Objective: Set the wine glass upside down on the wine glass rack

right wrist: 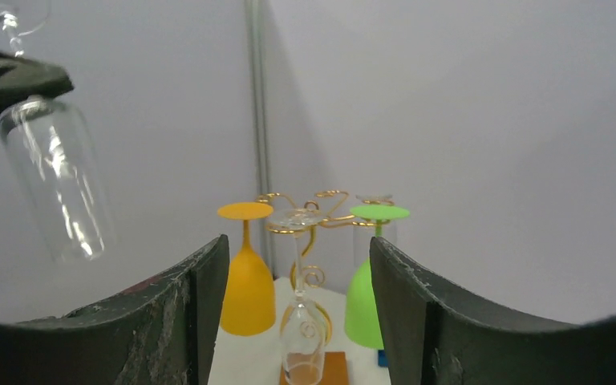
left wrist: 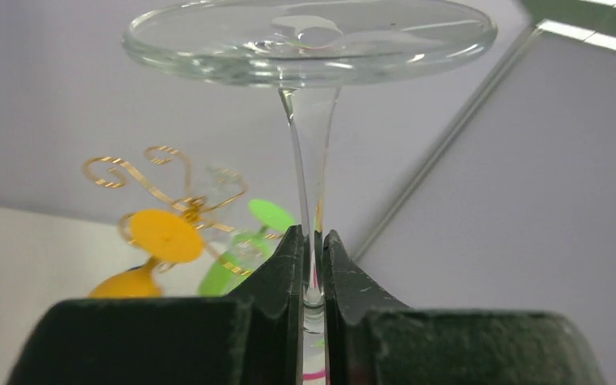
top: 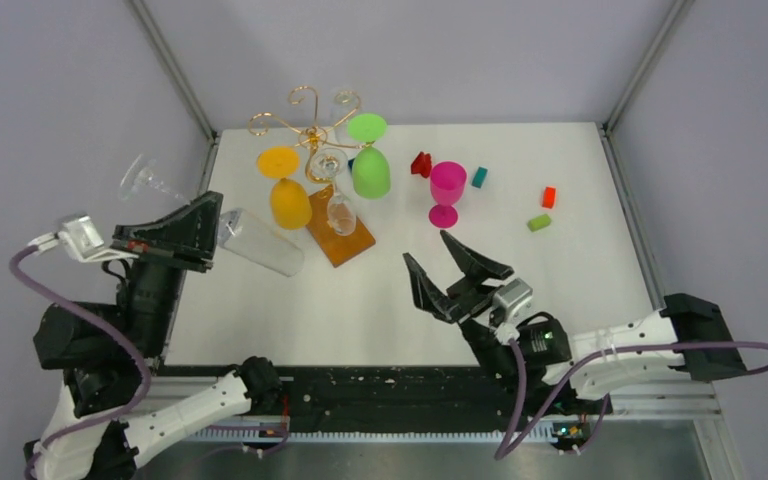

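My left gripper (top: 212, 226) (left wrist: 313, 242) is shut on the stem of a clear wine glass (top: 260, 243) (left wrist: 309, 36), held tilted in the air left of the table. Its foot points away from the rack and its bowl (right wrist: 56, 184) toward the table. The wine glass rack (top: 310, 125) (left wrist: 168, 180) (right wrist: 321, 208), gold wire on a wooden base (top: 345, 243), stands at the back. On it hang, upside down, an orange glass (top: 286, 195) (right wrist: 246, 289), a green glass (top: 370, 165) (right wrist: 365, 297) and a clear glass (top: 339, 208) (right wrist: 303, 345). My right gripper (top: 427, 248) (right wrist: 298, 249) is open and empty, facing the rack.
A pink glass (top: 447, 190) stands upright on the table right of the rack. Small blocks lie around it: red (top: 421, 163), teal (top: 479, 177), orange-red (top: 549, 197), green (top: 538, 222). Grey walls with metal posts (right wrist: 253, 96) enclose the table.
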Controlling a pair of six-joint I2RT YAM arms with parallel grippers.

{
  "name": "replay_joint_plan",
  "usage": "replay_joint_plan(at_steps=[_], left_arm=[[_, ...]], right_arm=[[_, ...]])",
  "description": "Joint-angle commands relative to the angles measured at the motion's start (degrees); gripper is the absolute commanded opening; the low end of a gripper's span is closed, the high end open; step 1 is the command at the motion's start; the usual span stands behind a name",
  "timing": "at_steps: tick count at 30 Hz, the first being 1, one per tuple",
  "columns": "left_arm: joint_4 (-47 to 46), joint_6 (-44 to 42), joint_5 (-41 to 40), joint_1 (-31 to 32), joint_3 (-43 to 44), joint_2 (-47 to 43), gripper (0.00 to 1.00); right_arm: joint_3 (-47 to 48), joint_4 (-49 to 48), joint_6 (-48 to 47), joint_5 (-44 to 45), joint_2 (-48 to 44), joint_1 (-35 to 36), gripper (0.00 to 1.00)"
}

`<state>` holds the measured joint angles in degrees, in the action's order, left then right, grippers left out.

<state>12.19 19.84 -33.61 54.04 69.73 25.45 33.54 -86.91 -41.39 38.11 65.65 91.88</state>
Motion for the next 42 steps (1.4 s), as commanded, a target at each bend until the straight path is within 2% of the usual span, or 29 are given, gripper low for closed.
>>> replay_joint_plan(at_steps=[1, 3, 4, 5, 7, 10, 17, 21, 25, 31, 42], left_arm=[[12.7, -12.0, -9.6, -0.2, -4.3, 2.4, 0.00], [12.9, -14.9, -13.7, -0.2, -7.5, 1.5, 0.00], [12.9, -15.9, -14.6, -0.2, -8.7, 0.7, 0.00], [12.2, -17.5, -14.8, -0.2, -10.0, -0.2, 0.00], [9.7, -20.1, -14.7, -0.2, -12.1, -2.8, 0.00], [6.7, -25.2, -15.4, -0.1, -13.2, -5.5, 0.00], [5.5, -30.2, -14.9, 0.6, -12.4, -4.0, 0.00], [4.7, -30.9, -11.5, 0.6, -11.1, 0.7, 0.00], [3.3, -34.1, -11.7, 0.5, -9.3, 3.9, 0.00], [2.7, -37.9, -14.2, 0.5, -7.5, 1.4, 0.00], [4.3, -35.7, -7.6, 0.1, -6.4, 8.5, 0.00]], right_arm=[[4.9, 12.9, 4.3, 14.0, -8.3, -0.9, 0.63], [9.5, 38.8, 18.1, 11.0, -13.6, -5.7, 0.63], [12.8, 53.9, 28.0, 6.1, -15.2, -9.8, 0.63], [16.3, 64.2, 35.0, 0.5, -15.9, -15.0, 0.63], [21.6, 77.5, 42.4, -7.4, -15.4, -23.4, 0.63], [28.0, 87.4, 44.5, -12.4, -13.9, -30.2, 0.64], [32.2, 95.1, 49.1, -22.3, -9.9, -37.1, 0.64], [32.7, 95.9, 52.0, -22.0, -8.7, -37.8, 0.64], [35.6, 98.0, 56.1, -21.4, -6.2, -38.8, 0.65], [37.5, 97.1, 62.6, -22.1, -3.4, -40.1, 0.64], [37.0, 95.4, 65.5, -25.4, -2.3, -42.1, 0.64]])
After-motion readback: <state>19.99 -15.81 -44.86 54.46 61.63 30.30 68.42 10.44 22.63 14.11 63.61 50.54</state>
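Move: The clear glass is already in my left hand, held by the stem. The rack's empty left hook is about 38 cm ahead, 2 cm left and 20 cm below that hand. The hung orange glass is 27 cm ahead and 4 right, the hung clear glass 26 ahead and 14 right. From my empty right hand, the pink glass stands 37 cm ahead, 9 right and 35 below, and the hung green glass 37 ahead and 11 left. I keep my left fingers shut on the clear glass's stem and drop that hand about 15 cm, then ease it up some 5, edging forward towards the rack while rolling it about 50 degrees to swing the bowl underneath. My open right hand reaches about 15 cm forward, rising and swinging right before it sinks and eases back left, its fingers tipping down, nearer the pink glass. ##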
